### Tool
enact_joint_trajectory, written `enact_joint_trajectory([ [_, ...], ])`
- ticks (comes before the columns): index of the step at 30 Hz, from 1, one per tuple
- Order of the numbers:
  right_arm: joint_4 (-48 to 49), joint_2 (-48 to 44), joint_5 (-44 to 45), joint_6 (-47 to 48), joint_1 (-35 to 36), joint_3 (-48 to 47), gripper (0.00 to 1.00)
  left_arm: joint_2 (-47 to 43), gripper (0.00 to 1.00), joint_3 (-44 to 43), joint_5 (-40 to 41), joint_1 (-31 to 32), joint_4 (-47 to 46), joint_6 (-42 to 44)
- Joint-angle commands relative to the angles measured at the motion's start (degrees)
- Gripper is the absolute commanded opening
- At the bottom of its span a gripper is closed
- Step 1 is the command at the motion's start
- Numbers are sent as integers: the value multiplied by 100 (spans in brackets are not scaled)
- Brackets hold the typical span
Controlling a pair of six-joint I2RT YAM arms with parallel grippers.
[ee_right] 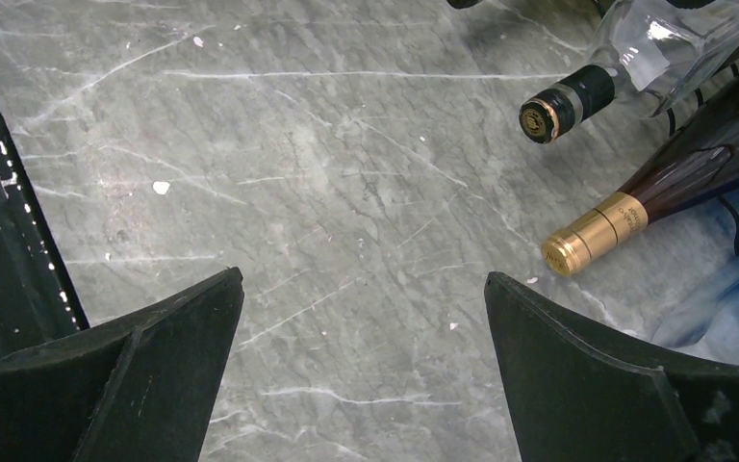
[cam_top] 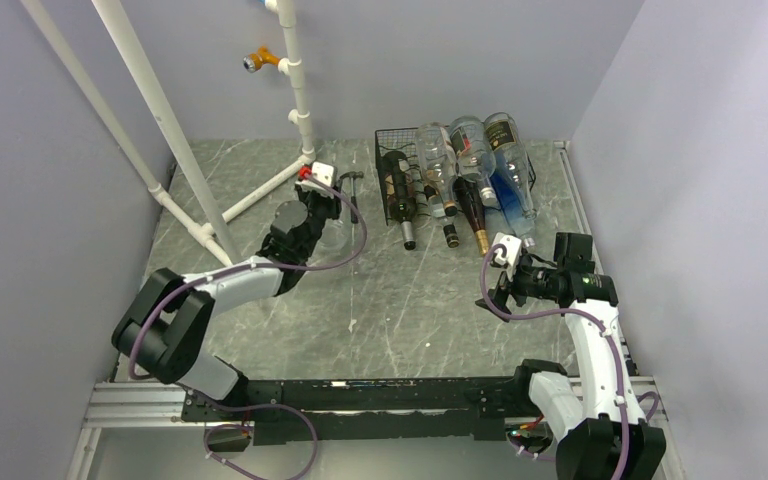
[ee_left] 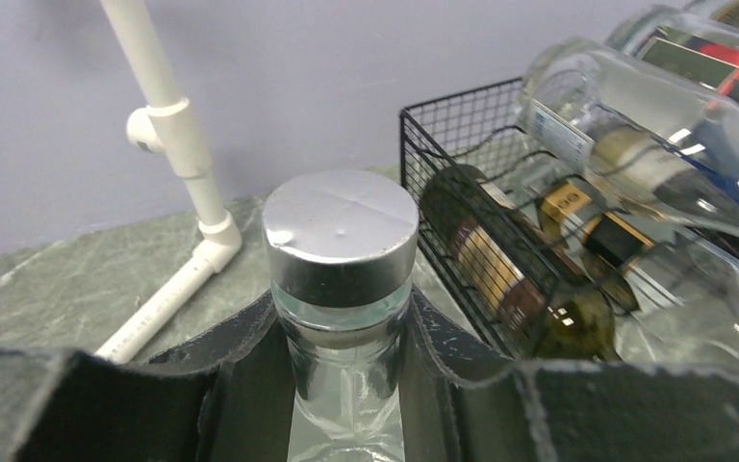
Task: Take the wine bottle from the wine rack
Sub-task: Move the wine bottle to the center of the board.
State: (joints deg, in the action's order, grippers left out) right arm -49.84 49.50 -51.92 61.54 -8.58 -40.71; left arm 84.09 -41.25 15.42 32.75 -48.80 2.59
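Observation:
The black wire wine rack (cam_top: 388,150) stands at the back of the table and holds several bottles lying with their necks toward me. It also shows in the left wrist view (ee_left: 462,115). My left gripper (cam_top: 328,212) is left of the rack. It is shut on the neck of a clear glass bottle with a silver cap (ee_left: 340,231), which is outside the rack. In the left wrist view the left gripper (ee_left: 342,313) has a finger pressed on each side of the neck. My right gripper (cam_top: 498,285) is open and empty above the table, in front of the rack's right end.
A white pipe frame (cam_top: 160,110) stands at the back left, one leg near the held bottle (ee_left: 168,106). A gold-capped dark bottle (ee_right: 597,231) and a black-capped clear bottle (ee_right: 563,104) poke out near the right gripper (ee_right: 361,284). Grey walls close in both sides.

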Motion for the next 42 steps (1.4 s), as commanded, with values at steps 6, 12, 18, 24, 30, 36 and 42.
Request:
enact_joint_trajectory([
  [6,56,16,-89,165,54,10,100,666,0,-1041,462,-331,-2101,266],
  [12,40,25,-108,199,75,17,100,1245,0,-1480,731,-448,-2419,471],
  [18,10,38,-134,222,110,19,100,1779,0,-2069,949,-555,-2483,707],
  [24,10,66,-125,246,137,19,100,2175,0,-2508,1013,-700,-2390,556],
  [30,10,111,-108,253,168,19,100,2457,0,-2858,1054,-802,-2294,417],
  [36,19,138,-86,253,188,28,100,2681,0,-3108,1039,-890,-2222,333],
  [42,35,162,-73,244,196,36,100,2869,0,-3270,1052,-984,-2157,236],
])
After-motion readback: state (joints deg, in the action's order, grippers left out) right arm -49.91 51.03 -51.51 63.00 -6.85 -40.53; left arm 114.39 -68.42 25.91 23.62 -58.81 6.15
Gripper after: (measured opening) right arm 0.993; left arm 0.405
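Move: The left hand already holds the clear wine bottle by its neck; the open spot at the back of the board lies about 15 cm ahead and 5 cm to the left, with the board some 24 cm below. Also on the board, the hammer is about 14 cm ahead and 4 cm right, and the pipe corner 26 cm ahead and 8 cm left; the dark bottle in the rack is some 11 cm ahead, 16 cm right and 14 cm lower. From the right hand, the spot is roughly 35 cm ahead and 43 cm left. The left hand keeps its grip on the clear bottle's neck and carries the bottle forward about 15 cm, drifting some 5 cm left and staying at nearly the same height, towards the pipe corner at the back of the board. On the way the wrist turns about 20 degrees counter-clockwise so the fingers come to point almost straight ahead, tipping up slightly, and the advance slows towards the end with the fingers still closed on the neck. ##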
